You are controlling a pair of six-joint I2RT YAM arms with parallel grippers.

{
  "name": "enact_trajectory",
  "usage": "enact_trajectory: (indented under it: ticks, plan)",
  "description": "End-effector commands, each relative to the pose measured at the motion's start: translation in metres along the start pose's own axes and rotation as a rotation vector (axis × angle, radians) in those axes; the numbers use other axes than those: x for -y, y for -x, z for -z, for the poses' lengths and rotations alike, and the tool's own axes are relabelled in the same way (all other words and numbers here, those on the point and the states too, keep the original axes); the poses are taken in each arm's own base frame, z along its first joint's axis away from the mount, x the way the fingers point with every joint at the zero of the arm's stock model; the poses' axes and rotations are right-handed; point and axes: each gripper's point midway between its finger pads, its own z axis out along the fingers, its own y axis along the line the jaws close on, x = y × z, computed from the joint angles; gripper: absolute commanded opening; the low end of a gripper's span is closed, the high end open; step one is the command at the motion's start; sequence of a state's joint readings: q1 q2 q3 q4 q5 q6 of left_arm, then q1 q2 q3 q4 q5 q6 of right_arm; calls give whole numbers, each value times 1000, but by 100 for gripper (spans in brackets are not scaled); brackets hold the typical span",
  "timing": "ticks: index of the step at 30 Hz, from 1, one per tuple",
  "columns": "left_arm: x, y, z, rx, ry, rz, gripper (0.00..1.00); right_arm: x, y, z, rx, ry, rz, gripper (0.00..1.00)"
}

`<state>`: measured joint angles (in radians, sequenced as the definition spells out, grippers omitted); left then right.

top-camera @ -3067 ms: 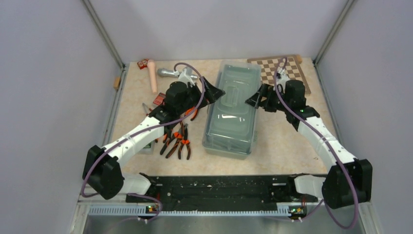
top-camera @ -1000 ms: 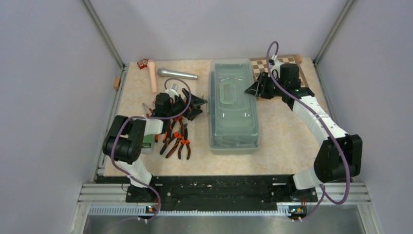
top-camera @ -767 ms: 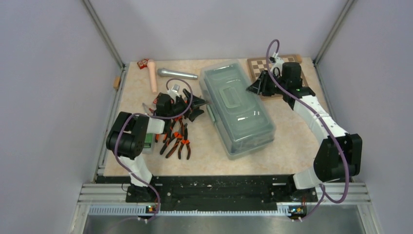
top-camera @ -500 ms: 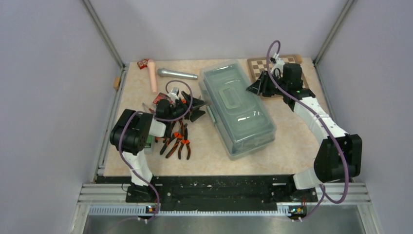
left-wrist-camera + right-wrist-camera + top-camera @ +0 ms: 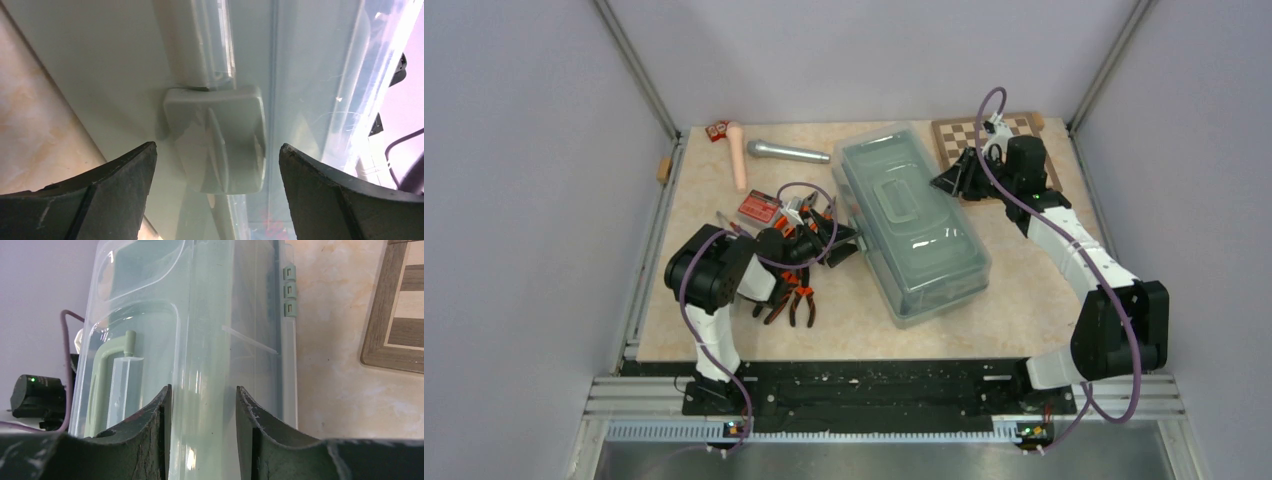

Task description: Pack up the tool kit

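The sage-green toolbox (image 5: pixel 914 225) lies slantwise mid-table with its translucent lid down. My left gripper (image 5: pixel 844 238) sits low at the box's left side. In the left wrist view it (image 5: pixel 217 150) is open, its jaws wide on either side of the box's latch (image 5: pixel 215 140) without touching it. My right gripper (image 5: pixel 942 183) is at the box's far right edge. In the right wrist view its (image 5: pixel 202 390) fingers stand a little apart astride a band of the lid (image 5: pixel 200 315); whether they pinch it does not show. Orange-and-black pliers (image 5: pixel 792 300) and a small red box (image 5: pixel 759 206) lie left of the toolbox.
A wooden chessboard (image 5: pixel 994 135) lies at the back right, just behind my right gripper, and shows too in the right wrist view (image 5: pixel 400 315). A silver microphone (image 5: pixel 786 152) and a cream cylinder (image 5: pixel 737 158) lie at the back left. The lid's hinges (image 5: pixel 290 290) face the chessboard.
The toolbox has swung from square to slanted, its far end going left. My left arm has pulled in, bringing its gripper to the box's latch. The right gripper's jaws have narrowed.
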<state>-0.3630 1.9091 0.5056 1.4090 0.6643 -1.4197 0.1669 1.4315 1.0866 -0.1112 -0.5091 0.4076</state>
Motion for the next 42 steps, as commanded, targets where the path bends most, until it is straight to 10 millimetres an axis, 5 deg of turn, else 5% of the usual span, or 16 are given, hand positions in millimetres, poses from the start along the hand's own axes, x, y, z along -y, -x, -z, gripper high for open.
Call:
enact_trajectory:
  ticks: [1,13,27,34,40,42]
  plan:
    - [12,3,-6,40,-106,-67,95,9,-57,2,-172,-23,-139,19]
    - [33,4,-18,72,-158,-124,89,10,-71,3,-182,-12,-159,18]
    - [95,-4,-22,109,-283,-68,67,10,-77,5,-168,-26,-170,17]
    - [106,2,-19,138,-297,-60,33,15,-83,8,-161,-75,-156,16]
    - [91,10,-23,140,-185,-63,1,27,-88,19,-138,-169,-121,13]
    - [87,17,-21,149,-137,-68,0,32,-91,24,-127,-206,-113,12]
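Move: The tool kit's front latch sits just beyond my open left fingertips, about 1 cm ahead and 2 cm to the right, at their height. From that hand the lid handle is some 8 cm ahead, 9 cm right and 6 cm higher; the lowest pliers lie about 11 cm back, 10 cm left and 10 cm below. My right hand already has the lid edge between its fingers; from there the latch is roughly 10 cm back, 16 cm left and 8 cm lower, and the chessboard 9 cm ahead, 13 cm right, 18 cm below. I close my left fingers over the latch until they pinch its upper and lower edges, while that hand dips about 1 cm, then rises a good 2 cm and follows the box 2 cm to the right. My right hand keeps its pinch on the lid edge, drawing it about 2 cm to the right and turning some 10 degrees clockwise. ##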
